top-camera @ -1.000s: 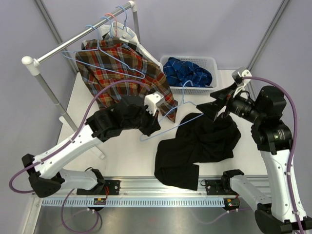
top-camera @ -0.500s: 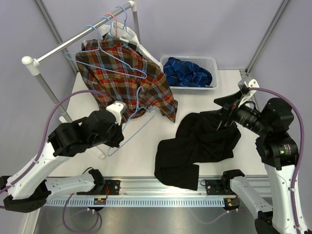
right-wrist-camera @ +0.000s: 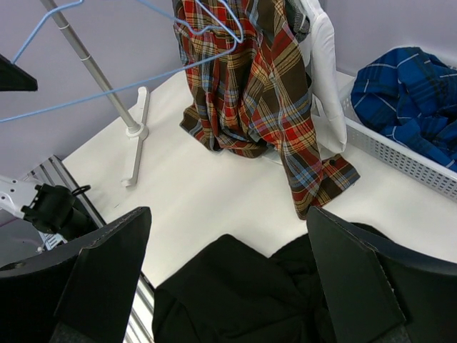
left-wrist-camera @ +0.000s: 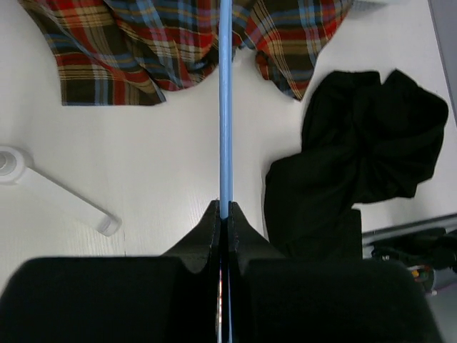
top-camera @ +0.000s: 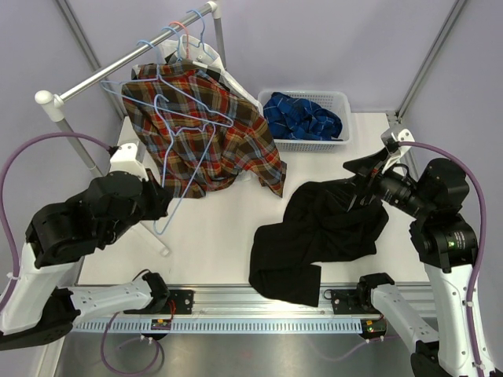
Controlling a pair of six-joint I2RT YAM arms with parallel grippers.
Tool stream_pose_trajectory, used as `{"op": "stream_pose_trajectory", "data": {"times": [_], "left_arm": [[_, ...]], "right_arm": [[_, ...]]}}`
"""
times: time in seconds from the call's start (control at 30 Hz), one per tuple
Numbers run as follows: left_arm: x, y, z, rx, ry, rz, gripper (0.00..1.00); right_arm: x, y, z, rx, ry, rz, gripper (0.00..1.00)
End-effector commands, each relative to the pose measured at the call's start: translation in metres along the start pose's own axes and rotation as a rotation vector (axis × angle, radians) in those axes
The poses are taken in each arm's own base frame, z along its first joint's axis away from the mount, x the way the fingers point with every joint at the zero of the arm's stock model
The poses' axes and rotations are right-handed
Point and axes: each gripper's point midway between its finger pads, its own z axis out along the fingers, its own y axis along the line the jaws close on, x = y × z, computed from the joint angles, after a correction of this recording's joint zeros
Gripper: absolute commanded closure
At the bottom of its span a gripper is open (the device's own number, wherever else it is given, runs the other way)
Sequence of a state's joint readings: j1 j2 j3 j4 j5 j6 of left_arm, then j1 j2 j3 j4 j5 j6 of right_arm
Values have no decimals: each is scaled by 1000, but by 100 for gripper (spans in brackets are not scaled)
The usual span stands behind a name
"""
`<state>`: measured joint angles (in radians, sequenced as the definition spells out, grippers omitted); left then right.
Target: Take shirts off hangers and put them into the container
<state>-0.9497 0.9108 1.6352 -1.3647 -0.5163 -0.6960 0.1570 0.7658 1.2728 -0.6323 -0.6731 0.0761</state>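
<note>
My left gripper [top-camera: 160, 206] [left-wrist-camera: 223, 208] is shut on the wire of a light blue hanger [top-camera: 182, 149] [left-wrist-camera: 226, 107], which hangs bare in front of the red-orange plaid shirt [top-camera: 236, 145] [left-wrist-camera: 143, 50] [right-wrist-camera: 250, 93] on the rail. The large black shirt [top-camera: 322, 228] [left-wrist-camera: 357, 164] [right-wrist-camera: 243, 300] lies crumpled on the table with no hanger in it. Above its right side my right gripper [top-camera: 357, 184] [right-wrist-camera: 227, 214] stands wide open, holding nothing. A blue plaid shirt [top-camera: 302, 116] [right-wrist-camera: 407, 93] lies in the white perforated container [top-camera: 343, 100] [right-wrist-camera: 400, 158] at the back.
The metal rail [top-camera: 94, 82] with its white end cap runs along the back left and carries more hangers [top-camera: 169, 35] and a white garment [top-camera: 211, 61] [right-wrist-camera: 325, 78]. The rack's pole and white foot [left-wrist-camera: 64, 196] [right-wrist-camera: 136, 146] stand on the table's left side.
My left arm has swung back and to the left, carrying the blue hanger away from the black shirt to the front of the plaid shirt. The right gripper pulled back slightly, still open.
</note>
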Motion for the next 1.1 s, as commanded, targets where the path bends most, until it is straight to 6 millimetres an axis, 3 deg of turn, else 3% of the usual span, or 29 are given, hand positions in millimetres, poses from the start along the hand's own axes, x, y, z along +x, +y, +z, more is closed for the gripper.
{"op": "stream_pose_trajectory", "data": {"times": [0.0, 0.13, 0.5, 0.8, 0.97, 1.07], "left_arm": [[-6, 46, -8, -235, -44, -5, 100], [-24, 53, -11, -290, -125, -54, 100], [-21, 93, 11, -571, -142, -49, 100], [-59, 83, 28, -602, -295, -88, 100], [-88, 87, 22, -690, -398, -85, 100], [-94, 88, 26, -722, -412, -89, 100]], "right_arm": [[-8, 4, -2, -10, -30, -7, 0], [-8, 5, -4, -5, -34, -13, 1], [-6, 9, -1, -40, -40, 6, 1], [1, 14, 1, -80, -42, 30, 1], [5, 16, 2, -99, -39, 46, 1], [6, 16, 2, -98, -34, 57, 0]]}}
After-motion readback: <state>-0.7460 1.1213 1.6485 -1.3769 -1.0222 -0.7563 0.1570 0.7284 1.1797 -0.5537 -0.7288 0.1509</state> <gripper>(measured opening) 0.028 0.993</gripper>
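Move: The emptied hanger is already in the left fingers; the free stretch of rail it is taken to lies about 20 cm ahead, 8 cm left and 9 cm above them. The rail's near end is some 16 cm ahead and 18 cm left, the hung empty hanger roughly 22 cm ahead and 1 cm left, and the plaid shirt about 20 cm ahead, 6 cm right and lower. From the right hand the free rail stretch is around 16 cm ahead and 44 cm left. The emptied hanger, still pinched in the shut left fingers, is carried towards the free rail stretch to the left of the hung empty hanger. The left hand goes forward and left about equally, roughly 11 cm in all, ending nearly at its starting height after a small rise and dip. Meanwhile it swings some 35 degrees counter-clockwise and rolls its left side up about 20. ##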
